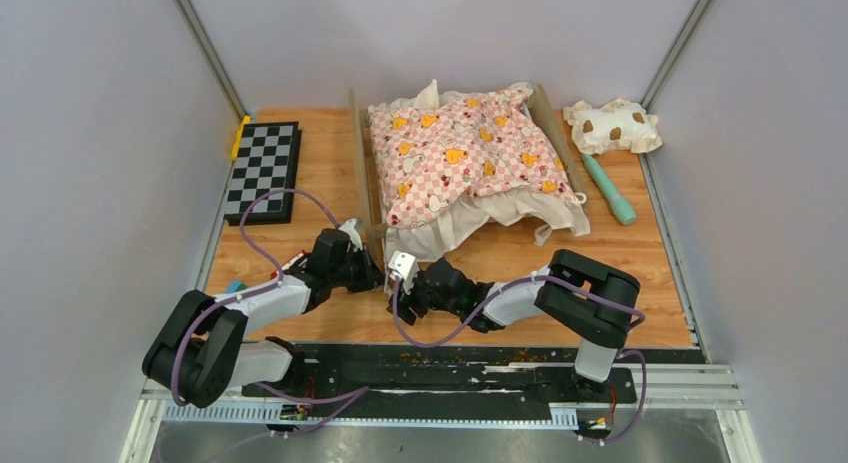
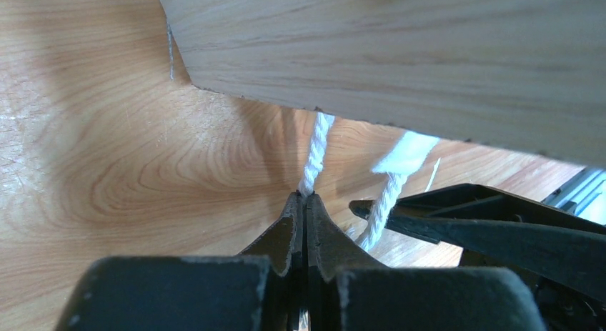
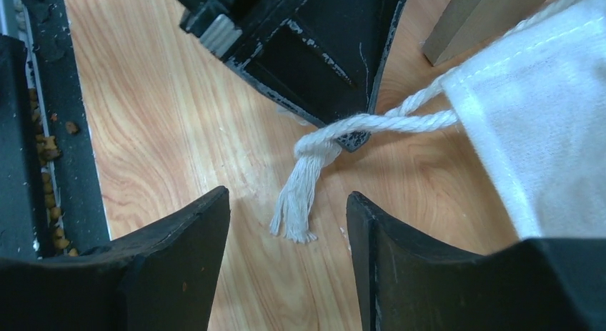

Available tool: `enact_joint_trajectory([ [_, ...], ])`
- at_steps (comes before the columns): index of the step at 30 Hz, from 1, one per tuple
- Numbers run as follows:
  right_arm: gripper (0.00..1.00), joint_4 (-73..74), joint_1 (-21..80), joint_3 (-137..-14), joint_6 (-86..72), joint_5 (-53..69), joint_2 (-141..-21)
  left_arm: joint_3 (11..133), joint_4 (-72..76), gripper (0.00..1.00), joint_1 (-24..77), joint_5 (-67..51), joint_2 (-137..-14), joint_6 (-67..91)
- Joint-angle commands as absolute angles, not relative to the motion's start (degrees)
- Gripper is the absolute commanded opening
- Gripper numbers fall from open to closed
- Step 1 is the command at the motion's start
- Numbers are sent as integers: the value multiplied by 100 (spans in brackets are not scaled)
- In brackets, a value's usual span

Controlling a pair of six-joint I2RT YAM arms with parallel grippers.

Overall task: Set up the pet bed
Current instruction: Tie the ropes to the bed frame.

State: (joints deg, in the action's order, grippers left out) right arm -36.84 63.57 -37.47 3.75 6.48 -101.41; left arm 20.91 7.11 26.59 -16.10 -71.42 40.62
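Note:
The pet bed stands at the back middle of the table, its light-wood side rails showing under a pink checkered cushion. White fabric hangs out at its near end. My left gripper is shut on a white cord that runs up behind the bed's wooden board. My right gripper is open just to its right, with the cord's frayed end lying on the table ahead of its fingers. The cord leads to the white fabric. Both grippers meet at the bed's near left corner.
A folded chessboard lies at the back left. A spotted cream pillow and a teal stick lie at the back right. Brown crumbs sit on the black base rail by the arms.

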Motion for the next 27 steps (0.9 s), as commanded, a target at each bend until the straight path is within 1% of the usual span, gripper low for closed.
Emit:
enact_joint_trajectory([
  [1,61,-4065,6361,-4088,62,486,-10415,2087,866,0,2707,-1813,-7039,3966],
  [10,62,-3792,6328,-4425,291,31,-10777,2083,830,0,2707,-1840,-7000,3960],
  [13,61,-3659,6306,-4462,327,1,-10866,2092,802,0,2707,-1837,-6979,3947],
  [17,51,-3629,6289,-4369,283,86,-10886,2092,800,0,2707,-1853,-6974,3940],
  [18,45,-3636,6278,-4335,251,83,-10881,2096,801,0,2707,-1854,-6970,3945],
  [23,27,-3670,6241,-4262,194,132,-10919,2099,820,0,2702,-1881,-6998,3949],
  [27,20,-3631,6227,-4263,217,235,-10899,2084,825,0,2707,-1872,-6996,3944],
])
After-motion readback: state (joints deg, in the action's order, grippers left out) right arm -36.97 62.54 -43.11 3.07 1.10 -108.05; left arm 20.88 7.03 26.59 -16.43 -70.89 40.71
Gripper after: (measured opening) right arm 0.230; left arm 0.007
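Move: The knotted, tasselled rope end lies about 3 cm ahead of the right fingertips, 2 cm to their left and a centimetre lower. The left fingertips, already pinching a rope strand, are some 5 cm ahead and 3 cm left of the right hand, level with it; the white cloth corner is about 8 cm ahead and 1 cm left, and the bed-frame corner about 11 cm ahead and 4 cm left. From the left hand, the knotted end is some 2 cm back, 1 cm right and 1 cm down. The right hand, fingers open and pointing left and down, reaches about 3 cm forward, with a centimetre or so left and as much down, until its tips straddle the knotted rope end beside the left fingertips, its wrist turning only some 5 degrees clockwise. Over the second half it nearly stops and closes its fingers from well open to a narrow gap, pinching the tassel just below the knot, while the left gripper stays in place and keeps its pinch on its strand next to the frame. ##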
